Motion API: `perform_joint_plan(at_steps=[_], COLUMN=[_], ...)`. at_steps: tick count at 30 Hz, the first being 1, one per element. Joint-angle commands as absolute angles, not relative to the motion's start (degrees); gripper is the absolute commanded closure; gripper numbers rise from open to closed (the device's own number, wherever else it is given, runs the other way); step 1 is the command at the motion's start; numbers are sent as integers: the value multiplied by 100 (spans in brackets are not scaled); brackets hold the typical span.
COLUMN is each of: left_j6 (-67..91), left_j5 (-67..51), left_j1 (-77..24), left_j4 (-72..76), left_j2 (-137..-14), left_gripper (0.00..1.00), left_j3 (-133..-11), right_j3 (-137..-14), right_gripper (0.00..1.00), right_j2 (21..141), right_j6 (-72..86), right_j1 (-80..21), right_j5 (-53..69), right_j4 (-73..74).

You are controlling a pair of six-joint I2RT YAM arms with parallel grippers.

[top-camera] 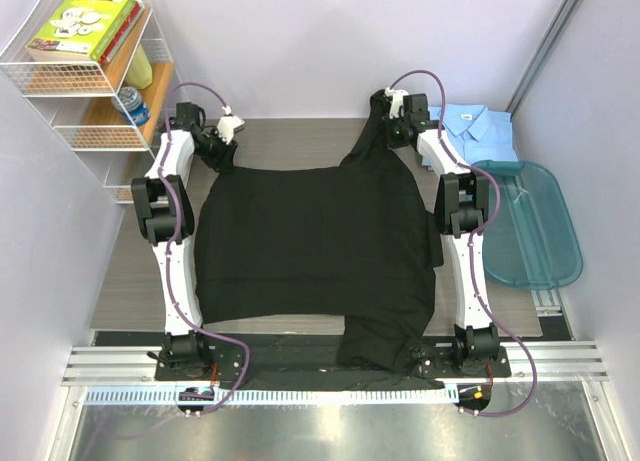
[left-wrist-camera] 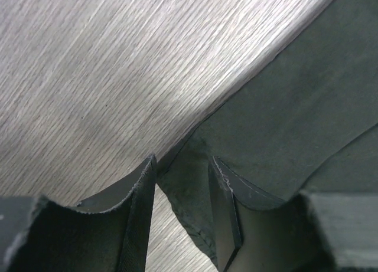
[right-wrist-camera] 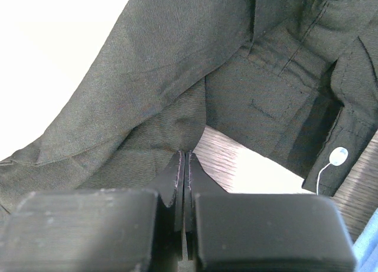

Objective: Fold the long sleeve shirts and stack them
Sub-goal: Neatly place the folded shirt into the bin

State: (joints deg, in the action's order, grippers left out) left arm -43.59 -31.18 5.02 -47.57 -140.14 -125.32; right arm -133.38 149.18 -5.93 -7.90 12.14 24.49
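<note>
The black long sleeve shirt [top-camera: 310, 241] lies spread flat across the table, its lower part hanging over the near edge. My left gripper [top-camera: 213, 149] is at the shirt's far left corner. In the left wrist view its jaws stand apart around that corner of black cloth [left-wrist-camera: 189, 183], which spans the gap between both fingers. My right gripper [top-camera: 390, 116] is shut on a pinch of the black sleeve [right-wrist-camera: 147, 65] at the far right, held raised off the table. A pale button [right-wrist-camera: 338, 156] shows on the cuff. The light blue shirt [top-camera: 475, 126] lies folded behind the right arm.
A teal plastic tub [top-camera: 530, 221] sits at the right edge of the table. A wire shelf [top-camera: 90, 81] with books and a bottle stands at the far left. Walls close in on both sides.
</note>
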Motion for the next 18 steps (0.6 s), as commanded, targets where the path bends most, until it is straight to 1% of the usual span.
perform_joint_plan(at_steps=[1, 4, 5, 7, 8, 9, 10, 13, 18], left_j6=[-4693, -4650, -4615, -4579, -4579, -4579, -4579, -4614, -4641], left_j5=[-2945, -2874, -2883, -2883, -2874, -2857, -2822, -2804, -2839], left_j1=[536, 536, 536, 536, 536, 536, 527, 527, 536], left_j4=[-4746, -4632, -4606, -4518, -4509, -4491, -4474, -4491, -4465], left_j2=[-14054, -14071, -14080, -14063, -14071, -14071, -14071, -14045, -13983], left_gripper=[62, 68, 72, 77, 82, 85, 91, 100, 100], left_j3=[-12472, -12480, -12480, -12472, -12480, -12489, -12498, -12507, -12498], right_j3=[-13395, -13447, -13517, -13588, -13649, -13684, -13719, -13764, -13702], right_gripper=[99, 99, 99, 99, 99, 99, 99, 99, 99], right_j2=[14449, 14475, 14510, 14546, 14581, 14590, 14599, 14555, 14388], right_j6=[-712, -729, -721, -756, -765, -756, -765, -756, -791], right_j1=[-782, -782, -782, -782, -774, -782, -782, -765, -756], right_j5=[1230, 1213, 1213, 1160, 1143, 1116, 1108, 1125, 1195], right_j4=[2311, 2303, 2303, 2285, 2268, 2268, 2259, 2224, 2197])
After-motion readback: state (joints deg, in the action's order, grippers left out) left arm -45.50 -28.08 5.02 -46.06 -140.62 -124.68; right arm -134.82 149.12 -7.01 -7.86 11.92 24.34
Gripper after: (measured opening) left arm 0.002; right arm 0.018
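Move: Just under the left hand's half-open fingers lies the black shirt's far left corner, some 1 cm to the left and 1 to 2 cm below; the wire rack's lowest basket stands about 16 cm left, roughly level with it. The right hand already pinches the shirt's far right part, right at its fingertips. From that hand the folded blue shirt is some 19 cm right and 2 cm ahead, and the bin about 34 cm right and 21 cm back. Sinking about 1 cm onto the black shirt's far left corner and edging some 1 cm left, the left hand closes its fingers from nearly half open to fully shut and pinches the corner, staying low at the table. The right hand keeps its hold, waits, then lifts about 1 cm, easing slightly forward. ##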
